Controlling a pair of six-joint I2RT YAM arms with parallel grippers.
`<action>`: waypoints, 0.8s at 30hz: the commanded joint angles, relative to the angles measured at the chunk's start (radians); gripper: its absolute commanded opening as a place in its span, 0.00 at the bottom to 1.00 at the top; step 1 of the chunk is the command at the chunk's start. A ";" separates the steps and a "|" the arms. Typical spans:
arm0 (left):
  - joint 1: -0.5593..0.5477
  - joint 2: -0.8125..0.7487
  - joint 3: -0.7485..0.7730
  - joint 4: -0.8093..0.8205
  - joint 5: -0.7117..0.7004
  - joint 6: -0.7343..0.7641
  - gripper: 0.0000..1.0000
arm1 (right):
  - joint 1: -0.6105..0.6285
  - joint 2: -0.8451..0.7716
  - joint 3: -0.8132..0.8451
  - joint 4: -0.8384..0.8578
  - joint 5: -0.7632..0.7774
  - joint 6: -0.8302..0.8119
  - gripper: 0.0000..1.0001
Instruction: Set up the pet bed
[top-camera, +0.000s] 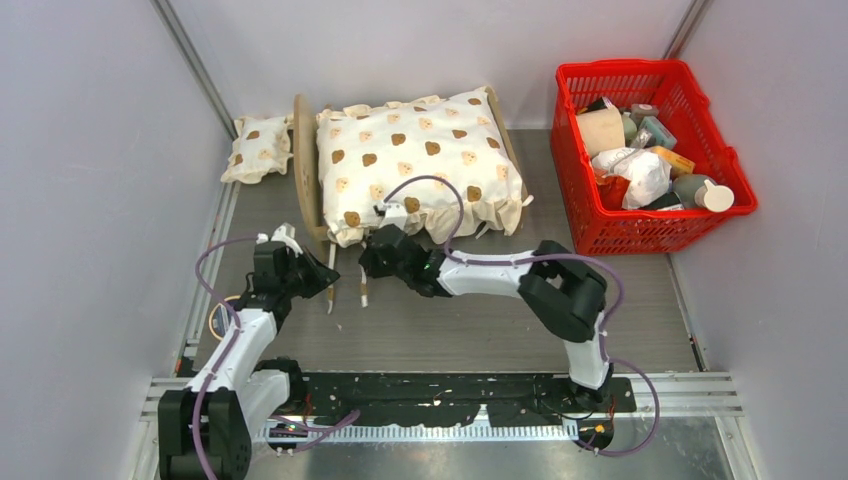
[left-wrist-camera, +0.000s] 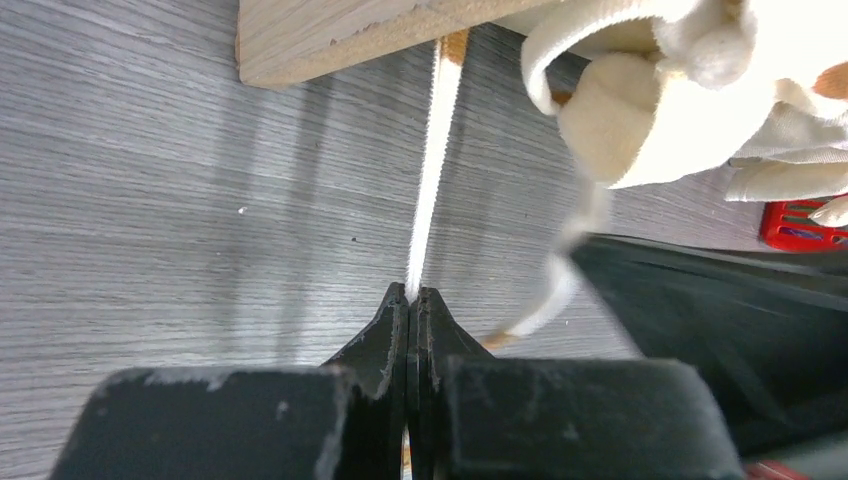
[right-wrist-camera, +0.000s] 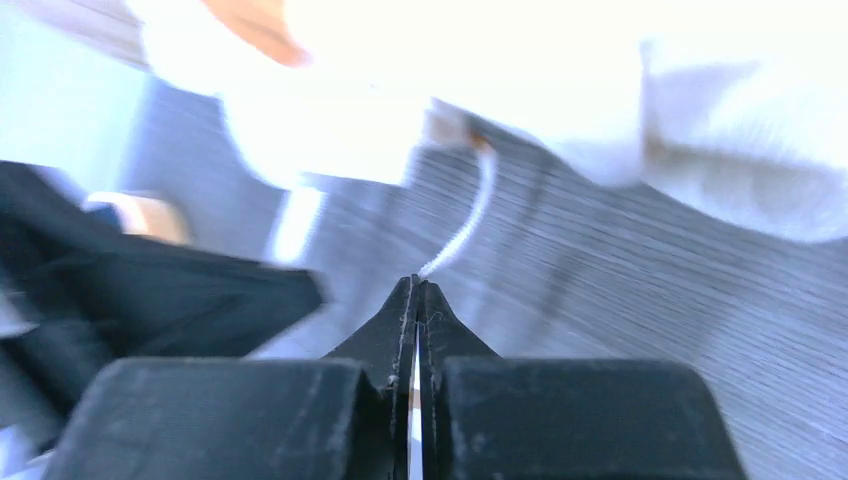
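Note:
The pet bed (top-camera: 303, 165) is a light-wood frame at the back middle, with a cream bear-print cushion (top-camera: 420, 160) lying on it. Thin white tie strings hang from the cushion's near left corner. In the left wrist view, a corner of the wooden frame (left-wrist-camera: 330, 35) and the cushion's ruffle (left-wrist-camera: 660, 110) show, and my left gripper (left-wrist-camera: 411, 290) is shut on one tie string (left-wrist-camera: 432, 170) pulled straight. In the right wrist view, my right gripper (right-wrist-camera: 416, 283) is shut on another tie string (right-wrist-camera: 470, 225) under the cushion (right-wrist-camera: 600, 90). The two grippers (top-camera: 318, 280) (top-camera: 365, 265) sit close together.
A small bear-print pillow (top-camera: 257, 148) lies left of the bed by the wall. A red basket (top-camera: 620, 68) full of mixed items stands at the back right. Grey walls close in both sides. The right arm's dark link (left-wrist-camera: 720, 300) lies close beside my left gripper.

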 joint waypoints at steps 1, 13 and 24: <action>0.000 -0.049 -0.049 0.075 -0.007 -0.035 0.00 | 0.003 -0.201 0.018 0.105 -0.096 0.022 0.05; -0.055 -0.254 -0.179 0.186 -0.083 -0.111 0.00 | 0.014 -0.063 0.315 0.095 -0.151 0.133 0.13; -0.057 -0.299 -0.250 0.320 -0.018 -0.193 0.00 | 0.005 -0.068 0.274 -0.205 -0.188 0.029 0.40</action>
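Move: The right hand still pinches the right strap, and the left strap, held taut in the left fingers, lies about 6 cm to its left and 1 cm back, about level in height. The bed's near left corner is roughly 7 cm ahead and 8 cm left of the right hand, and the mattress corner some 6 cm ahead, 4 cm left and 2 cm higher. From the left hand the right strap is about 3 cm ahead and 6 cm to the right. The right hand whips the right strap straight up by about 21 cm while swinging some 8 cm left, its fingers tipping up towards level by about 30 degrees, then sinks back some 9 cm over the left strap, tipping partly back down and opening its fingers about a third to let the strap go. The left hand keeps its shut pinch on the left strap and hardly travels, only tilting its fingers up by about 15 degrees. ##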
